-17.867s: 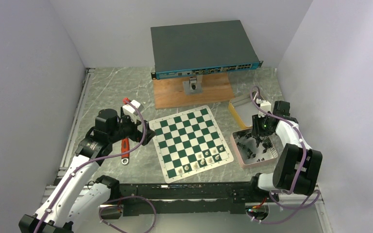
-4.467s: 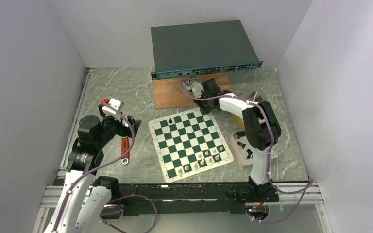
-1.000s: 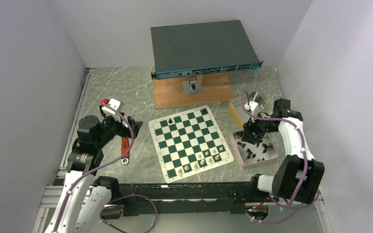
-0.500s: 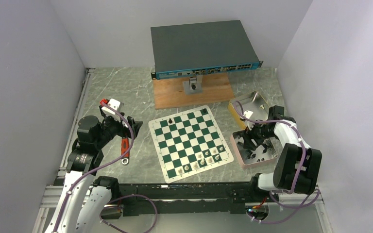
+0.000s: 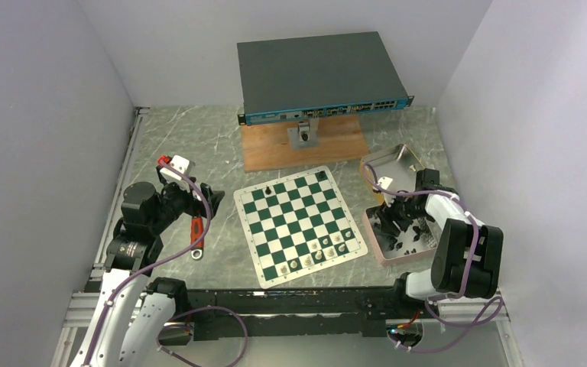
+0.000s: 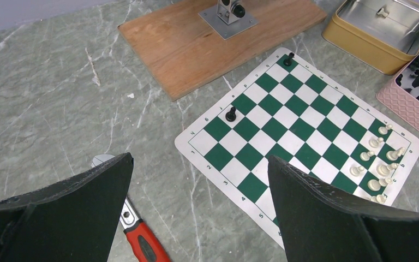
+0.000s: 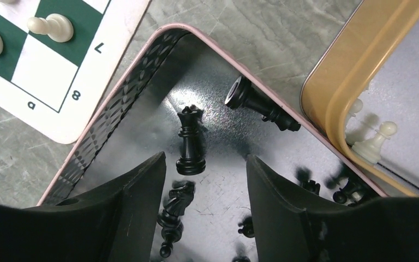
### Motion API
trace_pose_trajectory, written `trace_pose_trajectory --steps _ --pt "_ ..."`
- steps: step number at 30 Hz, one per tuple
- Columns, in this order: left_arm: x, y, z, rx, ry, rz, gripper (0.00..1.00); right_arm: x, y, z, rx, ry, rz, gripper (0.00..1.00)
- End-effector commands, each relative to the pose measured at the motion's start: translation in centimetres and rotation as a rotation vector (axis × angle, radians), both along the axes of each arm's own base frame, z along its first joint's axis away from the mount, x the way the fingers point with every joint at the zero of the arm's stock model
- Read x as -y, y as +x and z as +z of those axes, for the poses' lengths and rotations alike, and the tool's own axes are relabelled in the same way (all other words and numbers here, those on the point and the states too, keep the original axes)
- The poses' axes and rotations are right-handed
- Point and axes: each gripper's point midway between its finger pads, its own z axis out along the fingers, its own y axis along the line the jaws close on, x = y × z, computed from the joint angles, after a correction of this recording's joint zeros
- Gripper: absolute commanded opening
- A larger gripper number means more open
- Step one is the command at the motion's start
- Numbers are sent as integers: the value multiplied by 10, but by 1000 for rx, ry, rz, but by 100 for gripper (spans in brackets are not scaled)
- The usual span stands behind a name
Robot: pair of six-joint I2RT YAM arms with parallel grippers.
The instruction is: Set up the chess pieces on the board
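Observation:
The board (image 5: 298,222) lies mid-table with two black chess pieces (image 5: 267,188) on its far rows and several white ones (image 5: 321,248) along its near edge. More black pieces lie loose in the pink tray (image 5: 382,256) to its right. My right gripper (image 7: 205,164) reaches down into the tray (image 7: 114,103), jaws open. A fallen black knight (image 7: 177,210) lies between the fingers, close to the left one. A black queen (image 7: 191,139) lies just beyond the tips. My left gripper (image 6: 199,161) hovers wide open and empty, left of the board (image 6: 283,125).
A yellow tin (image 5: 388,162) with white pieces sits behind the tray. A red-handled wrench (image 5: 196,233) lies left of the board. A wooden slab (image 5: 275,149) with a metal bracket (image 5: 303,134) and a network switch (image 5: 317,73) stand at the back.
My right gripper has dropped lower into the pink tray and shifted slightly nearer, its jaws narrowing around the knight. The left arm has risen and shifted slightly.

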Motion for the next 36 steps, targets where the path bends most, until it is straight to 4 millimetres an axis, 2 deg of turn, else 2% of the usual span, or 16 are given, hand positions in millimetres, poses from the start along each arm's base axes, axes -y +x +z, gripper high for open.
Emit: trace_pose_trajectory --steps 1,7,17,24,29,36 --pt "3 2 17 44 -22 -12 99 0 6 -5 18 -10 -7 57" --pt "3 2 17 44 -22 -13 99 -1 5 -8 9 -15 0 43" --pt "3 2 16 41 -21 -16 99 -1 0 -3 7 -24 38 7" --pt "8 1 16 36 -32 -42 99 9 1 22 62 -80 40 3" --pt "21 -3 20 36 -78 -108 99 11 1 40 89 -86 21 2" --pt "49 -9 24 -53 -236 -240 99 -9 -1 72 147 16 25 2"
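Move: The black queen lies in the pink tray almost between the right hand's open fingers, its middle about 2 cm left, 1 cm ahead and 1 cm below. In the tray, a large black piece lies roughly 5 cm ahead by the front wall, and another black piece some 4 cm behind the hand, both 2 cm below. The chessboard's middle is about 22 cm left and level. From the left hand, the queen lies about 43 cm right, level fore-and-aft and 23 cm below. Down less than a centimetre, the right hand settles while its fingers close across the queen's base and pinch it. It then rises nearly 5 cm from its lowest point, drawing the held queen up from the tray floor, with only a slight tilt. Late on, the left hand, open and empty, starts about 3 cm right towards the board, turning some 10 degrees clockwise. ##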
